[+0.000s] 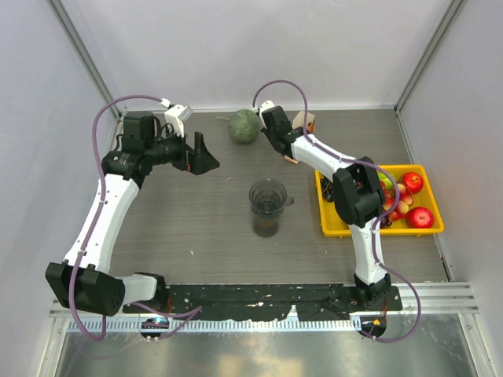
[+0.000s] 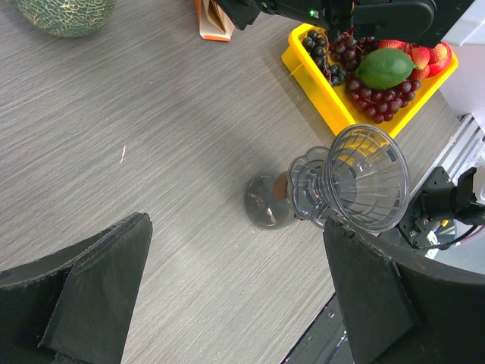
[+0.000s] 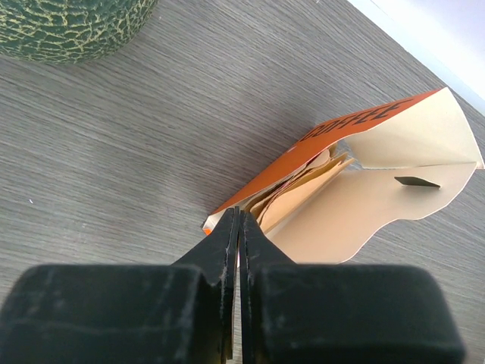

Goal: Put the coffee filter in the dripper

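The dripper is a smoky see-through cone standing on a glass jug mid-table; it also shows in the left wrist view. My right gripper is shut at the mouth of the white-orange pack, with a thin edge of a coffee filter pinched between its tips. In the top view that gripper is at the back, beside the pack. My left gripper hangs open above the table, left of the dripper, holding nothing.
A green netted melon lies at the back, left of the pack. A yellow tray with apples, grapes and other fruit sits on the right. White walls enclose the table on three sides.
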You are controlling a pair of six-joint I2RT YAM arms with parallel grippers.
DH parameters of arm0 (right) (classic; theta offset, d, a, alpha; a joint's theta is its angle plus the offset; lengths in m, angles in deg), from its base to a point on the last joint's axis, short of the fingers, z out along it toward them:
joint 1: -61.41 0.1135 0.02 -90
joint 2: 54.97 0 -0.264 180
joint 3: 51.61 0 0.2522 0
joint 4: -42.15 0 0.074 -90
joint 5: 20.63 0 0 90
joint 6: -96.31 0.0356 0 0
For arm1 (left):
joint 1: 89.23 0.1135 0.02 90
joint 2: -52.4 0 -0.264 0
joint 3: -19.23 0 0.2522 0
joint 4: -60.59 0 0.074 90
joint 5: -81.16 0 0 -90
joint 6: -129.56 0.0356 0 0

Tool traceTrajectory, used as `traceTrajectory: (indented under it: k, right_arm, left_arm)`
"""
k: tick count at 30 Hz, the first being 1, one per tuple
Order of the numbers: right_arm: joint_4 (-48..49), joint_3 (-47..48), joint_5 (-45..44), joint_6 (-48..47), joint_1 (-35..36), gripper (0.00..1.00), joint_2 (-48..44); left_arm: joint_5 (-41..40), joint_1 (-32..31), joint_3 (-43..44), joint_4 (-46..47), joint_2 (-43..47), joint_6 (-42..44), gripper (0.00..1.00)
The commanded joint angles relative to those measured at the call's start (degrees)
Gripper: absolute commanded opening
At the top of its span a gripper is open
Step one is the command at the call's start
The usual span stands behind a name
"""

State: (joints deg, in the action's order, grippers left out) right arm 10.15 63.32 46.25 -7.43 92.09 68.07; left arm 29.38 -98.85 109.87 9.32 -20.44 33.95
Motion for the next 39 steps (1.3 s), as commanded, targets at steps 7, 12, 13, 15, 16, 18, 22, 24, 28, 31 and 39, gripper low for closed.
traceTrajectory:
  k: [7,12,13,15,16,18,22,24,28,31,39]
  right_arm:
    - [0.32,1.93,0.79,0.64,0.26,0.05,-5.79]
    - [-1.01,2.02,2.81,2.49,0.26,0.05,-7.64]
    - [-1.10,1.93,3.07,2.84,0.26,0.05,-7.82]
    - [-1.18,1.67,3.16,2.93,0.26,0.05,-8.17]
    - [-1.36,1.49,3.34,3.01,0.35,0.05,-8.34]
    - [-1.71,1.23,3.69,3.19,0.35,0.05,-8.61]
    - [-1.97,0.70,4.48,3.72,0.35,0.05,-9.66]
    - [-2.06,0.44,5.18,3.98,0.35,0.05,-10.36]
    - [-2.50,0.70,6.15,5.56,0.26,0.05,-12.38]
    - [-2.94,0.88,7.11,6.79,0.26,0.05,-13.97]
    - [-4.87,1.49,14.49,7.94,0.26,0.05,-19.85]
  left_arm:
    - [1.77,0.31,0.37,1.57,0.86,-0.11,1.00]
    - [2.30,0.31,0.46,1.83,0.24,-0.63,0.99]
    - [2.39,0.22,0.46,1.92,0.24,-0.63,1.00]
    - [2.39,0.31,0.55,2.01,0.06,-0.72,0.99]
    - [2.48,0.31,0.55,2.10,0.06,-0.72,0.99]
    - [2.48,0.31,0.64,2.10,-0.02,-0.72,1.00]
    - [2.65,0.31,0.55,2.18,-0.02,-0.72,1.00]
    - [2.65,0.31,0.64,2.19,0.15,-0.72,1.00]
    - [1.86,0.22,0.73,2.62,-0.46,-0.98,1.00]
    - [1.16,0.31,1.16,4.11,-1.25,-2.30,1.00]
    - [2.82,0.22,4.15,6.05,-4.06,-3.54,0.99]
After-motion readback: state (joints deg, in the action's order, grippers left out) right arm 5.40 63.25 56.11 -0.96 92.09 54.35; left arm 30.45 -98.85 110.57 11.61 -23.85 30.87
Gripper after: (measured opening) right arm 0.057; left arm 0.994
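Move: The right hand is already shut at the near left edge of the open orange filter packet, whose middle is about 3 cm ahead, 4 cm to the right and 5 cm lower. From this hand the glass dripper is roughly 27 cm back, 6 cm left and 3 cm higher, with the carafe right under it; the green melon stands some 5 cm ahead and 14 cm left. From the left hand the dripper is about 6 cm back, 14 cm right and 13 cm lower. With its fingers still shut on the edge of a coffee filter, the right hand draws up out of the open packet by about 10 cm, slowing midway and then climbing faster, while backing off some 3 cm and drifting slightly left. As it climbs the wrist rolls about 15 degrees, left side rising, and the fingers keep their pinch without opening or closing further. ##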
